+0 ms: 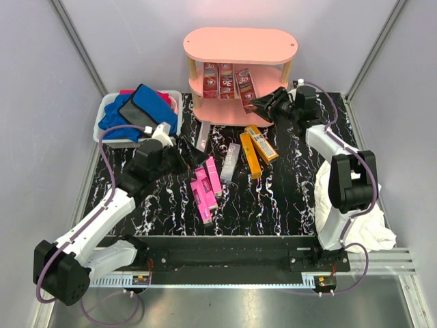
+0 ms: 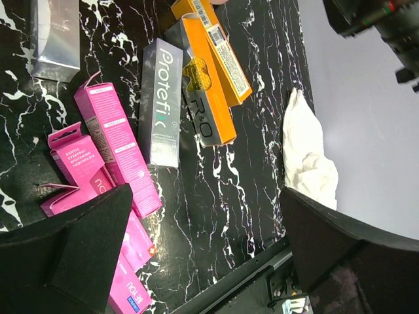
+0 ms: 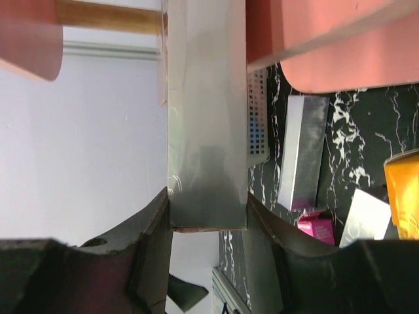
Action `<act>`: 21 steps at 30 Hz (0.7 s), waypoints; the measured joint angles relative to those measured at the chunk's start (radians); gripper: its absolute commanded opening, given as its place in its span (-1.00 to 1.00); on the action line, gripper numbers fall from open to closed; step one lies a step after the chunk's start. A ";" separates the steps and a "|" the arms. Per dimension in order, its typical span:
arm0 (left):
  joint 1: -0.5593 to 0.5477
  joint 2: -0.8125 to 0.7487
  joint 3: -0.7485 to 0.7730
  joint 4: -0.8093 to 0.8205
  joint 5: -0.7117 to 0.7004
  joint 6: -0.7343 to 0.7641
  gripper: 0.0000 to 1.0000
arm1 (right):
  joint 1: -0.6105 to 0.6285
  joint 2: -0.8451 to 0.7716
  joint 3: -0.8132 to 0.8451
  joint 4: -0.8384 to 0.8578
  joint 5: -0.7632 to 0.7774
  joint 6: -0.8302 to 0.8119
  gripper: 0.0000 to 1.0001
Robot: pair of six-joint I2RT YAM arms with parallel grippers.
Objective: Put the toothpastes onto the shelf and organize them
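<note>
The salmon-pink shelf [image 1: 239, 44] stands at the back of the table, with two dark red toothpaste boxes [image 1: 226, 80] upright on its middle tier. My right gripper [image 1: 261, 104] is at the shelf's right end, shut on a box [image 3: 206, 131] that shows a silvery face, held next to the pink tiers [image 3: 353, 59]. My left gripper [image 1: 186, 158] hovers open and empty [image 2: 206, 196] beside the pink boxes [image 1: 205, 184]. On the table lie pink boxes [image 2: 114, 147], a grey box [image 2: 162, 101], two orange boxes [image 2: 208, 98] and a silver box [image 2: 55, 33].
A white bin [image 1: 109, 140] holding blue, grey and red cloths sits at the back left. A white cloth [image 1: 355, 219] lies around the right arm's base; it also shows in the left wrist view [image 2: 308, 154]. A silver box [image 1: 203, 134] lies near the shelf's left foot.
</note>
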 measured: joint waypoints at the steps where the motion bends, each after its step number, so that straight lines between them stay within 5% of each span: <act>1: 0.000 0.000 0.000 0.000 0.002 0.000 0.98 | 0.000 0.020 0.017 0.000 0.003 0.004 -0.69; 21: 0.000 0.000 0.000 0.001 0.056 -0.001 0.98 | 0.004 0.283 0.281 0.058 0.038 0.104 -0.51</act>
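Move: The right hand grips the near end of a red toothpaste box whose far end is already over the middle shelf; the free spot for it centres about 15 cm ahead, 4 cm left and 2 cm below. The nearer shelved red box lies some 14 cm ahead and 10 cm left, the outer one equally far ahead and 15 cm left; the right post is roughly 12 cm ahead and 11 cm right. From the left hand the spot is about 35 cm ahead, 16 cm right, roughly level. Keeping its pinch on the box's near end, the right hand pushes it farther in over the middle shelf, going forward about 7.5 cm towards the free spot beside the two shelved boxes and slowing near the end. The hand drifts slightly down and left, with only a few degrees of wrist turn; the fingers stay at the same gap. ##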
